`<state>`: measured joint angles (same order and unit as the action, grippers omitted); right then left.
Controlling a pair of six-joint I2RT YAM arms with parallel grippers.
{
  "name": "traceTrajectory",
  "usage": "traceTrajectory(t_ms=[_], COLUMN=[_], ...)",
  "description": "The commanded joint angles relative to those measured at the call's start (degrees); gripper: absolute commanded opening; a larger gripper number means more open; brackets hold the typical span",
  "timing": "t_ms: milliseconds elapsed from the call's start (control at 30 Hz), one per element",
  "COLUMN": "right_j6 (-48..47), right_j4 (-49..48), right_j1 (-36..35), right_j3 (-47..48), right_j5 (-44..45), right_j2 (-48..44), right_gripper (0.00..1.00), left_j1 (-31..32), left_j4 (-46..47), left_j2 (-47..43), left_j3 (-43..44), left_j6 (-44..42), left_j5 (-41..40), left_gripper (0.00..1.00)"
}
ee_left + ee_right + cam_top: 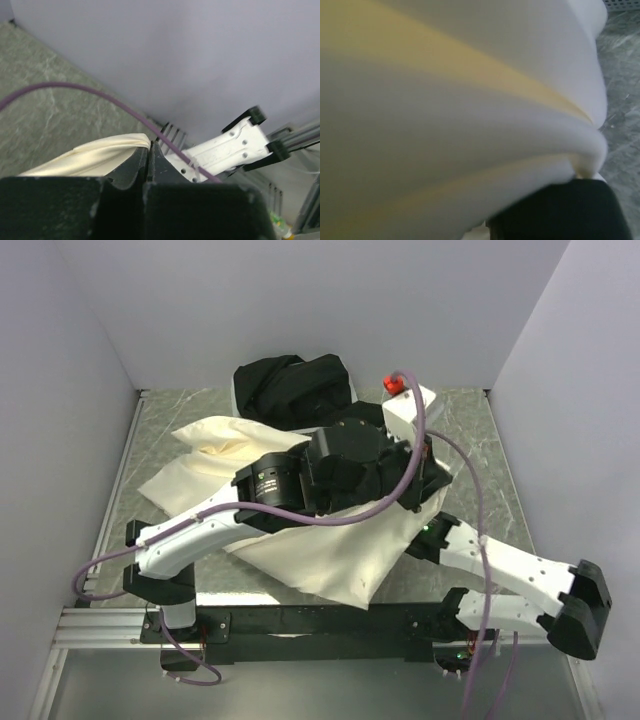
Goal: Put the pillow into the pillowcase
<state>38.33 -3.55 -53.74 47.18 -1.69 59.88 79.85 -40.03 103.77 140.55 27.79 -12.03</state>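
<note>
The cream pillowcase [320,550] hangs wrinkled above the table, under the left arm and over the right gripper. The bear-printed pillow shows in no view. My left gripper [149,146] is shut on a folded edge of the pillowcase [95,157], which leaves the jaws to the left. In the top view the left gripper [415,480] sits at the right edge of the fabric. The right wrist view is filled with close, blurred pillowcase [445,100]. Its folds gather at my right gripper [582,175], where only one black finger [570,210] shows. The left gripper's white body [408,412] stands behind the left arm.
A black cloth heap [295,385] sits at the back of the grey marbled table [480,450], against the rear wall. Walls close in on the left, right and back. The right arm's white forearm [225,150] and a purple cable [75,90] cross the left wrist view.
</note>
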Motion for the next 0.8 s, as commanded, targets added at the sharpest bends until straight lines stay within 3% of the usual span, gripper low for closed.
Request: traceTrajectory(t_ms=[0,200,333,367,467,533,633,767], right_j6=[1.0,0.1,2.4,4.5,5.9,4.9,6.3,7.5], right_j4=[-8.2,-5.2,-8.1,-9.2,-8.9,-6.0,-8.2,-10.2], right_j1=[-1.4,-1.0,2.8,4.5,11.8,16.7,22.9,29.6], right_j3=[-1.4,0.4,-5.0,-6.6,-10.6,-11.9,-15.6,-19.0], right_j5=[0.3,-2.8,-8.9,-10.5,-15.1,-17.3,-24.4,-29.8], right_j2=[6.1,6.4,1.1,-0.4,-5.3,-6.4,-6.6,-4.8], right_gripper=[0.00,0.00,0.00,0.00,0.00,0.00,0.00,0.00], left_j1=[1.8,-6.3,-12.4,-13.3,-13.8,-14.8,-18.3,-24.7], left_j4=[13.7,14.4,14.5,14.2,8.2,10.0,13.1,9.4], left_j2=[-7.8,-12.0,-11.1,-10.2,-8.1,-12.2,-22.8,-35.9], left_j3=[-9.0,-22.2,-28.4,-28.3,-28.5,-36.0,-49.6,-65.3], left_j6=[-0.1,6.0,10.9,10.6,11.0,14.4,21.4,33.4], left_j5=[3.5,-0.2,3.6,4.6,-3.5,-8.9,-15.8,-25.3], left_gripper=[0.01,0.02,0.06,0.28,0.70,0.86,0.94,0.98])
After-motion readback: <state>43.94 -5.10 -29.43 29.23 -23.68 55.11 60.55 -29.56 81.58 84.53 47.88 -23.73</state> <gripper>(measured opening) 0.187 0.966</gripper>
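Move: The left hand is high up with the rim of the pillowcase pinched in it. The middle of the pillowcase lies about 16 cm to its left, 12 cm ahead and 42 cm below, and the basket with the black cloth lies some 40 cm ahead, 18 cm to the left and 40 cm down. The right hand holds bunched pillowcase lower down; the pillowcase's middle is about 8 cm to its left, 2 cm ahead and 22 cm lower. Downward first, then forward and down with a late swing to the left, the left hand sinks some 20 cm, opens wide partway and lets go of the rim, turning counter-clockwise as it passes over the pillowcase's middle. The right hand keeps its hold on the bunched cloth, lowering it about 10 cm and drawing it to the right while its fingers tip downward. ##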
